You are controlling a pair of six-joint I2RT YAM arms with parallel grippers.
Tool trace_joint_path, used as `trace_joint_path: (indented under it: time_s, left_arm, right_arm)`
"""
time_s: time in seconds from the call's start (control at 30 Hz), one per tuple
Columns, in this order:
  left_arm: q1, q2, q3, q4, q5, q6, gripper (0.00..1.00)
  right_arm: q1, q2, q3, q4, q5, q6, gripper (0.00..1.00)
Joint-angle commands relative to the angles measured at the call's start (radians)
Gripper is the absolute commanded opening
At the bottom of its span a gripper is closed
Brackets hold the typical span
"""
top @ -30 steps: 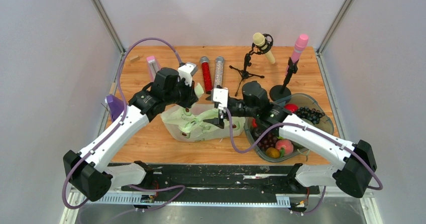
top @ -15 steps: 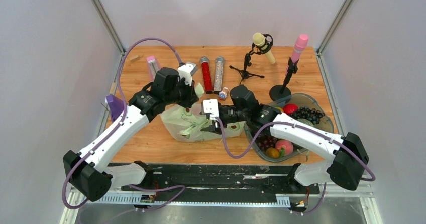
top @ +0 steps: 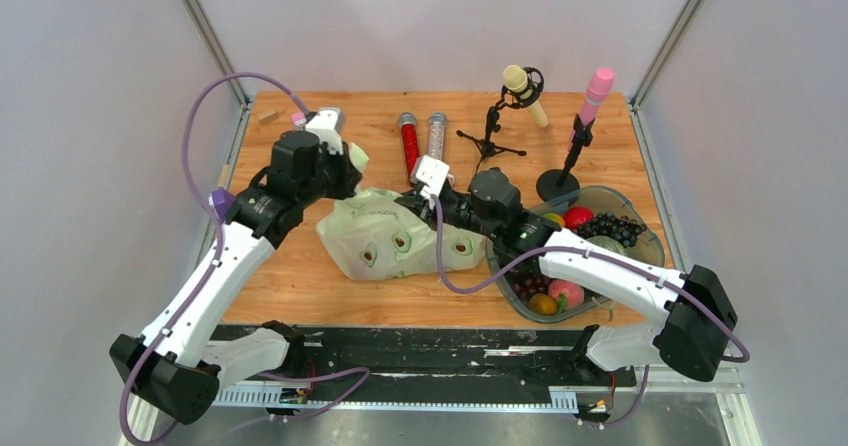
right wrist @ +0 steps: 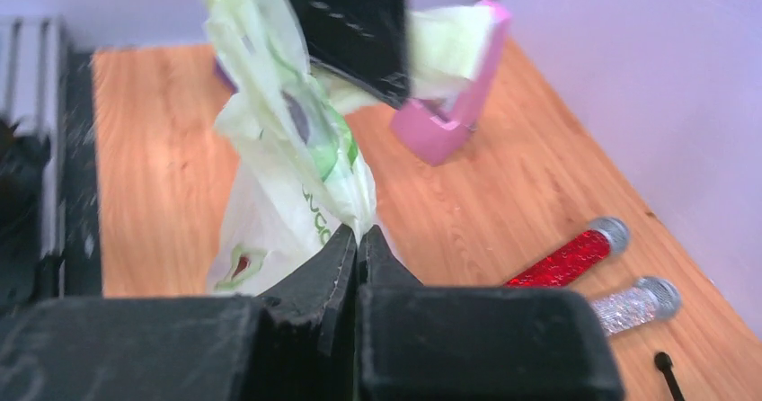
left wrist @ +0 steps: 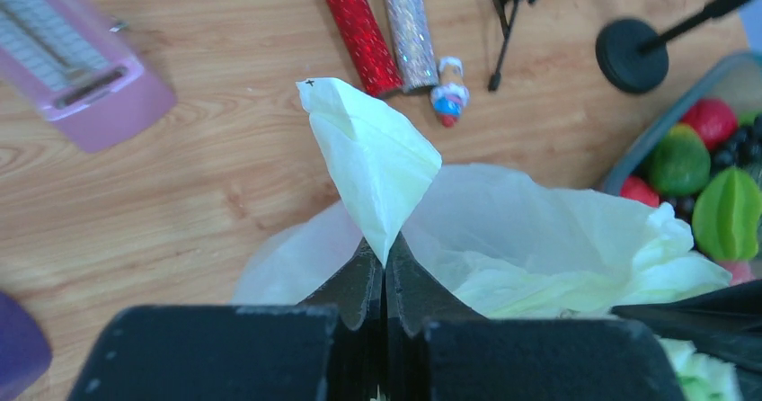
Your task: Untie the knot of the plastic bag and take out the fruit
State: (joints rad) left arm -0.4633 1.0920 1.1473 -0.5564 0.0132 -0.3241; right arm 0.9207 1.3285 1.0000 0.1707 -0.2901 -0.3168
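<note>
The pale green plastic bag (top: 385, 241) with avocado prints lies mid-table, pulled taut between both grippers. My left gripper (top: 345, 166) is shut on the bag's handle flap (left wrist: 370, 149) at its back left; in the left wrist view the jaws (left wrist: 385, 255) pinch its tip. My right gripper (top: 412, 204) is shut on the bag's upper right edge; in the right wrist view the jaws (right wrist: 358, 236) clamp bunched film (right wrist: 287, 122). The bag's inside is hidden, and no fruit shows in it.
A grey bowl (top: 640, 228) at the right holds a red round fruit (top: 578, 215), grapes (top: 615, 229) and a peach (top: 566, 291). Red (top: 410, 146) and silver (top: 436, 138) glitter tubes, two mic stands (top: 490, 136) (top: 565, 181), a pink case (left wrist: 81, 68) and a purple object (top: 222, 204) surround the bag.
My left gripper moved back and left, drawing the bag's flap out. My right gripper swung from the bag's front up to its back right edge. The bag is now spread flatter.
</note>
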Motion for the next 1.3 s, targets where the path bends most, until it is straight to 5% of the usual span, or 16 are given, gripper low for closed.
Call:
trace_joint_path:
  time_s: [0.0, 0.23, 0.5, 0.83, 1.0, 1.27]
  left_arm:
    - [0.092, -0.049, 0.041, 0.069, -0.055, -0.061, 0.01]
    - [0.112, 0.013, 0.162, 0.188, -0.039, -0.037, 0.0]
    - [0.112, -0.027, 0.188, 0.314, -0.08, 0.021, 0.0]
    - [0.112, -0.274, -0.232, 0.557, 0.03, -0.025, 0.0]
    - [0.112, -0.407, -0.412, 0.641, 0.093, -0.075, 0.0]
    - [0.112, -0.603, -0.544, 0.632, 0.145, -0.127, 0.0]
  right_arm:
    - [-0.009, -0.049, -0.035, 0.269, 0.355, 0.22, 0.0]
    - [-0.105, 0.033, 0.163, 0.198, 0.543, 0.433, 0.0]
    - [-0.173, 0.052, 0.148, 0.33, 0.543, 0.416, 0.0]
    - [-0.175, -0.043, -0.156, 0.413, 0.61, 0.5, 0.0]
    - [-0.175, -0.122, -0.231, 0.314, 0.637, 0.607, 0.0]
    - [-0.174, -0.252, -0.236, 0.025, 0.632, 0.738, 0.28]
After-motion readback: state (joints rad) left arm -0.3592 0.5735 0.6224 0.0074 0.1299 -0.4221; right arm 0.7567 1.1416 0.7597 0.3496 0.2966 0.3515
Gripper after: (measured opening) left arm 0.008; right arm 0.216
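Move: Both grippers already pinch the bag's upper edge. The bag body hangs about 12 cm below them: some 5 cm back and 8 cm right of the left gripper, and right under the other, about 1 cm left. From the left gripper, the pink metronome stands some 22 cm ahead and 11 cm left, the red microphone about 24 cm ahead and 11 cm right. The fruit basket's middle lies about 35 cm right of the right gripper, level with it. Fling the held bag up and forward with both grippers, then bring it down and back, drawing the hands apart. Lift the left about 13 cm, then drop and retract it, tilting its fingers up some 25 degrees. Sweep the right forward, up and right towards the basket, turning clockwise about 45 degrees, then lower it and start parting its fingers at the end. ##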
